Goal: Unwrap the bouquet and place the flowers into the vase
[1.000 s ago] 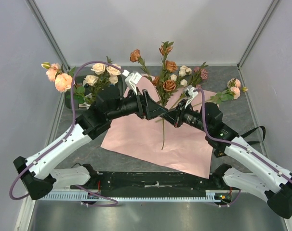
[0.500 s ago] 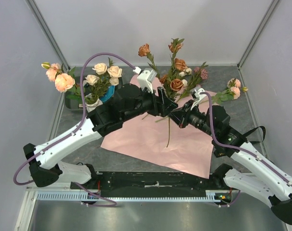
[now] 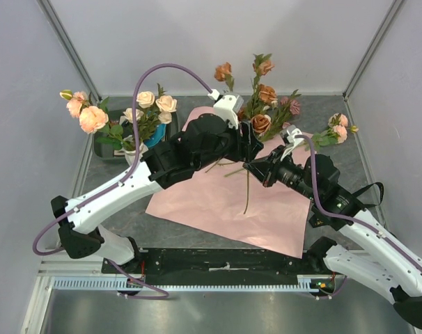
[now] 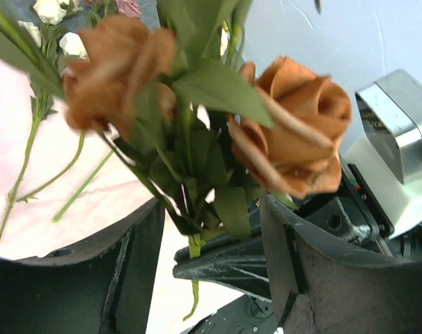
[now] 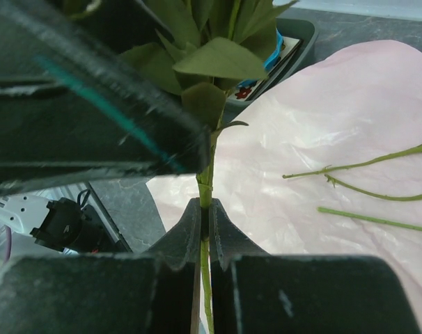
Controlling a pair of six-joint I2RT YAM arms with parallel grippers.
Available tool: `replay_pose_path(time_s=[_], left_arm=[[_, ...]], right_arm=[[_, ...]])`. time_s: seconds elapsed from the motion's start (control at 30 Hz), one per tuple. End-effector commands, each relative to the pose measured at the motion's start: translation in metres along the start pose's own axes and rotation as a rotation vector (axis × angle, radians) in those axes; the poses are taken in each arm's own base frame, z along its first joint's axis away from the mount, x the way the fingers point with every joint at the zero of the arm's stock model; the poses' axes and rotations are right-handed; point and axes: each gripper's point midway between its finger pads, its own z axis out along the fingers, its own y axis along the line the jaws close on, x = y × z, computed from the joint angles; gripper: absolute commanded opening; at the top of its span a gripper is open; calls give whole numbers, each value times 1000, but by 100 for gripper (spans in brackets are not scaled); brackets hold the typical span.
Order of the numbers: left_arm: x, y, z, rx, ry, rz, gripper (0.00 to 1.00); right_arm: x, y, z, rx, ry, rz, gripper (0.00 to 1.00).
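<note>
My right gripper [image 3: 251, 167] [image 5: 205, 209] is shut on the green stem [image 5: 206, 182] of a sprig of orange roses [image 3: 261, 124], held upright over the pink paper [image 3: 211, 202]. The stem's lower end hangs below the jaws. My left gripper [image 3: 246, 144] [image 4: 211, 209] stands open just above, its fingers [image 4: 131, 271] either side of the stem [image 4: 193, 245] and leaves, below an orange rose [image 4: 301, 139]. The white vase [image 3: 131, 153] stands at the left with cream roses [image 3: 155, 104] and peach roses [image 3: 86, 115] in it.
A dark tray [image 3: 101, 147] sits by the vase. More flowers [image 3: 336, 129] lie at the right back, and loose stems [image 5: 364, 163] lie on the paper [image 5: 322, 104]. Grey walls close in on the left, back and right.
The right arm has carried the orange sprig to the right. The left arm has stretched out after it, and its jaws have narrowed around the stem.
</note>
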Motion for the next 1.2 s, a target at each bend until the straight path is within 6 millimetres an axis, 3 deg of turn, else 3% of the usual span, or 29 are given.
replay_pose_path(time_s=[0.0,0.17,0.27,0.3,0.33,0.5,0.53,0.57,0.6,0.67,0.73,0.8,0.93,1.0,1.03,1.07,1.17], left_arm=[[-19,2,-2,-40,-38,38,63],[-11,0,1,-34,-13,32,63],[-17,-3,5,-26,-36,33,61],[-19,-6,6,-15,-41,38,56],[-24,-10,8,3,-60,42,39],[-36,-25,12,59,-74,104,17],[-38,-26,12,61,-77,109,10],[-39,-26,11,63,-81,130,8],[-44,-26,9,64,-92,144,6],[-56,-26,-3,67,-126,193,2],[-73,-23,-24,61,-177,224,2],[-85,-14,-41,25,-207,288,2],[-116,18,-89,-117,-274,361,2],[-140,39,-125,-227,-338,343,2],[-139,53,-139,-289,-325,332,2],[-155,65,-171,-350,-393,272,2],[-166,83,-219,-412,-469,209,2]], right_arm=[[-31,17,-11,-39,-77,-40,0],[-33,15,-16,-21,-77,-61,0],[-32,15,-17,-25,-71,-64,0],[-31,16,-17,-30,-68,-64,0],[-29,18,-16,-46,-58,-67,0],[-20,20,-17,-65,-24,-80,1],[-20,18,-17,-58,-27,-80,6],[-20,17,-18,-49,-29,-80,42],[-21,14,-18,-33,-31,-79,62],[-24,2,-21,43,-43,-75,90],[-27,-10,-26,114,-55,-75,97],[-34,-24,-31,202,-88,-88,98],[-38,-25,-36,205,-103,-120,98],[-35,-25,-35,201,-104,-120,98],[-36,-26,-35,201,-113,-120,98],[-31,-29,-33,207,-106,-121,98],[-22,-34,-26,220,-75,-113,98]])
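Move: The brown roses' stem already stands between the left hand's half-open fingers, about 2 cm to the right and 1 cm ahead of its finger point, level with it. The vase is roughly 32 cm to the left, 11 cm ahead and 26 cm lower, and the cut ends of the loose stems on the paper lie some 15 cm ahead, 10 cm left and 35 cm below. The right hand, just below the left, still pinches that same stem directly between its pads. The left hand eases about 2 cm rightward along its fingers and shuts them on the brown roses' stem just above the right hand's pinch; only then does the right open wide, let go of the stem and draw off about 4 cm to its right, turning slightly clockwise. With the stem now its own, the left hand sweeps about 15 cm left and 13 cm up, ever faster, towards the vase, its fingers tipping up some 20 degrees. ##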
